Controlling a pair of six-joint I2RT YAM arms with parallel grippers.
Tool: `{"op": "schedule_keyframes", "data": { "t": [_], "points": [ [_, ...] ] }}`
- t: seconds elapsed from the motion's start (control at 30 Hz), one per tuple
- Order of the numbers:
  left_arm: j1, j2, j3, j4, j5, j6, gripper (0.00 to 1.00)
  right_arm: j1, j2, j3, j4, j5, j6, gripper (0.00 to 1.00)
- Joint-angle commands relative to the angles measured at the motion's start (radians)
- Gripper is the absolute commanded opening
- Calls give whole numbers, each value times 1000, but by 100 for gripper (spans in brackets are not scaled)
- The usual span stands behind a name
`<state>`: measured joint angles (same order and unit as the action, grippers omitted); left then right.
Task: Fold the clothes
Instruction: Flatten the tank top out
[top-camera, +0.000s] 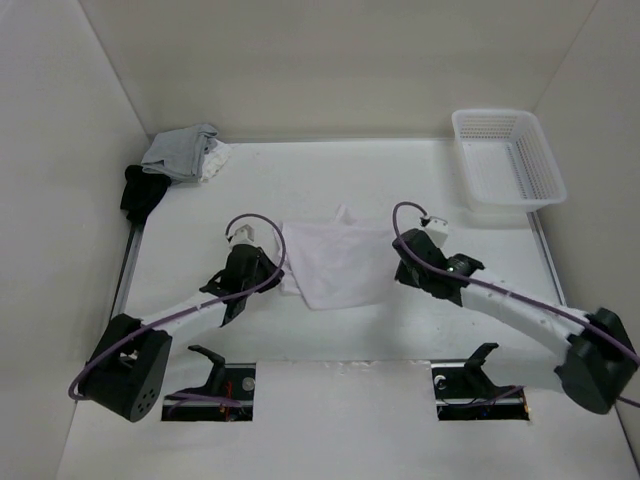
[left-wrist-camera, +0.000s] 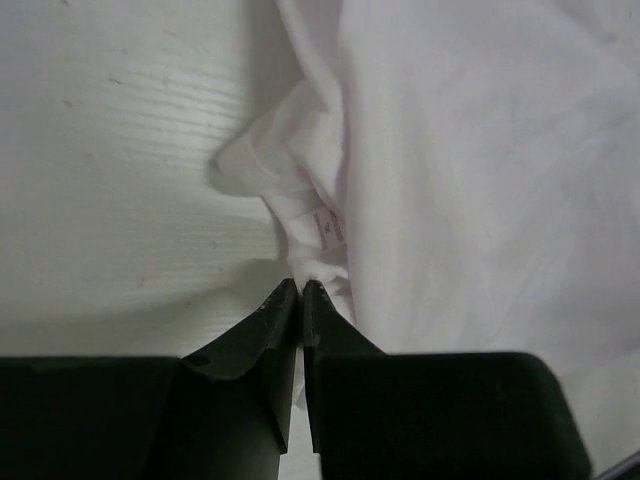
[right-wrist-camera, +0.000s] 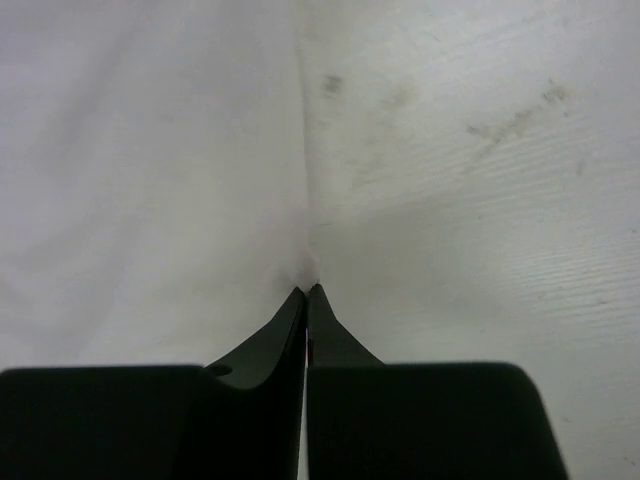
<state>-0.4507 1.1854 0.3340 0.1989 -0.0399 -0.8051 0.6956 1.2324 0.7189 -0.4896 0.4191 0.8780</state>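
The clothes (top-camera: 335, 262) are one thin white garment with a faint lilac tint, lying partly folded in the middle of the table. My left gripper (top-camera: 279, 268) is at its left edge. In the left wrist view that gripper (left-wrist-camera: 300, 286) is shut, with a bunched fold of the clothes (left-wrist-camera: 480, 160) pinched at its tips and a small label lying free just beyond them. My right gripper (top-camera: 396, 256) is at the garment's right edge. In the right wrist view this gripper (right-wrist-camera: 307, 291) is shut on the edge of the clothes (right-wrist-camera: 150, 180), and the cloth rises in a small peak to the tips.
A white plastic basket (top-camera: 508, 160) stands at the back right. A grey-and-white folded pile (top-camera: 185, 152) and a black garment (top-camera: 142, 190) lie at the back left corner. Bare white table (top-camera: 330, 175) lies behind the garment.
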Motion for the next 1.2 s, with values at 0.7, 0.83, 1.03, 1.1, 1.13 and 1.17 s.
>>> {"op": "schedule_keyframes", "data": {
  "t": [0.7, 0.83, 1.03, 1.1, 1.13, 1.17],
  "points": [
    [129, 135, 291, 119, -296, -46, 2, -248, -501, -138, 42, -284, -106, 3],
    [108, 172, 411, 116, -327, -34, 2, -175, -462, -21, 40, -278, -109, 2],
    [131, 56, 438, 70, -316, -28, 1, 314, -475, 317, -95, -116, -106, 1],
    [148, -1, 422, 51, -324, -34, 1, 525, -458, 431, -104, -50, -120, 2],
    [155, -24, 416, 50, -327, -36, 1, 607, -450, 476, -106, -2, -137, 2],
    [160, -35, 415, 50, -328, -34, 1, 674, -445, 516, -113, 47, -151, 2]
  ]
}}
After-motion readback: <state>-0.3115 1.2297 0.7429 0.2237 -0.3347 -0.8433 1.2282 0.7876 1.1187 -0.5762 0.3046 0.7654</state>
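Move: Between the two hands, which already pinch its left and right edges, lies the tank top. Its middle is about 12 cm right and 2 cm ahead of the left hand, 2 cm lower, and about 12 cm left and 4 cm ahead of the right hand, 5 cm lower. The grey folded stack stands some 27 cm ahead and 21 cm left of the left hand. The white basket is some 28 cm ahead and 22 cm right of the right hand. Whipping its edge up nearly 30 cm, the right hand drops most of the way back, then climbs again, swinging back and left towards the left hand's side and turning counter-clockwise. The left hand slides left and forward, then rises about 17 cm while reaching forward towards the grey folded stack, fingers tipping up. Both keep their pinch on the tank top. ##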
